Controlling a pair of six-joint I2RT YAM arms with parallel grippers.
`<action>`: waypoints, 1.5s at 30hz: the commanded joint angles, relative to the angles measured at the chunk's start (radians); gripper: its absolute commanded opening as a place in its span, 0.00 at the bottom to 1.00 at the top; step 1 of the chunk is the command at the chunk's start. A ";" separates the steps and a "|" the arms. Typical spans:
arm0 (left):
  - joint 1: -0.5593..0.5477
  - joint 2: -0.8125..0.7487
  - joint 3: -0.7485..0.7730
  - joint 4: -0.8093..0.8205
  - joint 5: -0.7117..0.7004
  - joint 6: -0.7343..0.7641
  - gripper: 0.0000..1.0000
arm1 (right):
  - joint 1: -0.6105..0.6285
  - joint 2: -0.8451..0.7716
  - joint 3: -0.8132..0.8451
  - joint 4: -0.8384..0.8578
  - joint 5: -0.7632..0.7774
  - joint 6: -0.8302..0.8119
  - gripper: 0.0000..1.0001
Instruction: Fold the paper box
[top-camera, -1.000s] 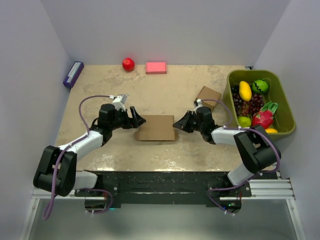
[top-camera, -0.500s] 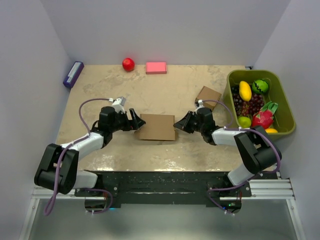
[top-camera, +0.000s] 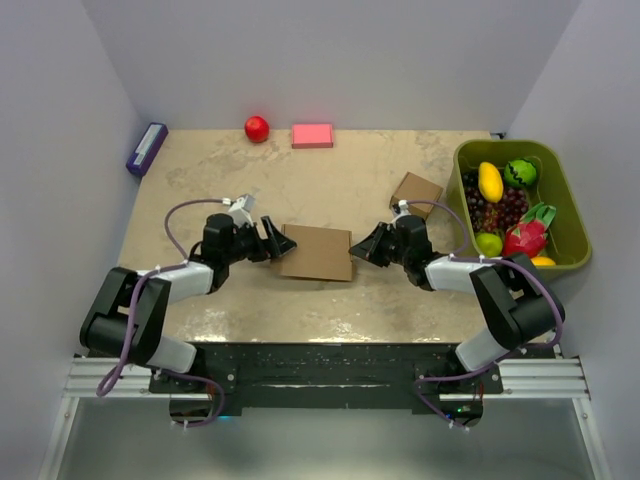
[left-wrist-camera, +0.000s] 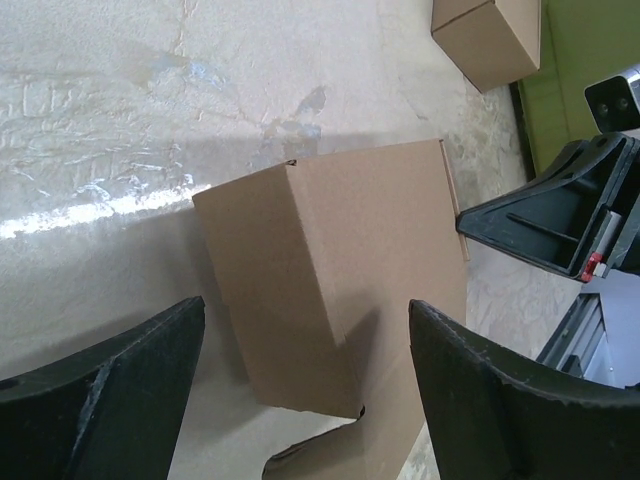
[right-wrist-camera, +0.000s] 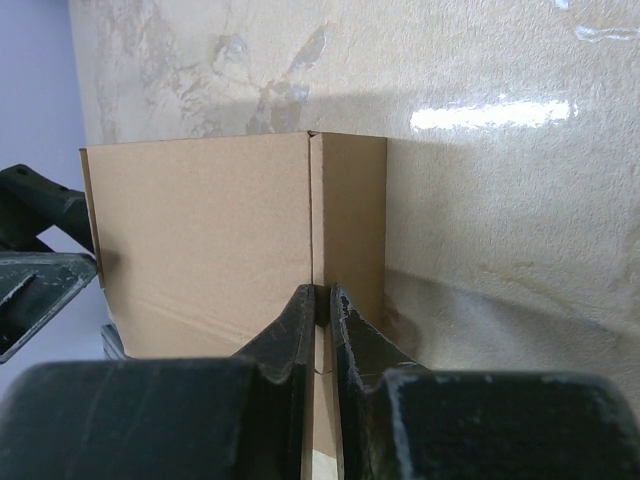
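Observation:
The paper box (top-camera: 317, 252) is a partly folded brown cardboard box lying mid-table, slightly skewed. My left gripper (top-camera: 272, 240) is open at its left end. In the left wrist view the box (left-wrist-camera: 340, 270) lies between and beyond my wide-spread fingers (left-wrist-camera: 100, 390), with a raised panel and a cut notch near the left gripper (left-wrist-camera: 305, 400). My right gripper (top-camera: 358, 247) is at the box's right end. In the right wrist view the right gripper (right-wrist-camera: 322, 300) is shut on a thin upright cardboard edge of the box (right-wrist-camera: 200, 240).
A smaller cube-like brown box (top-camera: 416, 190) sits behind the right arm. A green basket (top-camera: 505, 146) of fruit stands at the right edge. A red ball (top-camera: 257, 128), a pink block (top-camera: 312, 135) and a purple item (top-camera: 146, 148) lie along the back.
The box has turned slightly, its left end shifting away from the arms. The left arm has drawn its elbow in, its gripper staying at the box's left end. The right gripper keeps its hold.

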 joint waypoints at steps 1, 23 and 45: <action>-0.012 0.053 0.013 0.112 0.041 -0.044 0.86 | -0.015 0.034 -0.032 -0.167 0.102 -0.055 0.00; -0.073 0.168 0.055 0.259 0.126 -0.176 0.41 | -0.014 -0.080 -0.023 -0.183 0.143 -0.174 0.37; 0.003 0.196 0.139 0.073 0.400 -0.245 0.29 | 0.760 -0.315 0.161 -0.326 0.908 -0.735 0.88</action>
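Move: The paper box lies between my hands: its middle is about 8 cm to the right of my open left hand, level with it in reach and some 3 cm lower. From my right hand, whose nearly shut fingers still pinch the box's right end, the middle is about 8 cm to the left and 1 cm lower. The small carton stands roughly 17 cm ahead and 17 cm to the right of this hand; the pink block is some 33 cm ahead of my left hand and 6 cm to its right. I reach my left hand about 5 cm right, dipping slightly, and close its fingers around the box's left end, then draw back a little while turning clockwise. My right hand first keeps its pinch, then opens and comes free to the right; opening wide, it swings back, up and left by about 9 cm back and 9 cm up, tilting to point down over the near side of the box. ##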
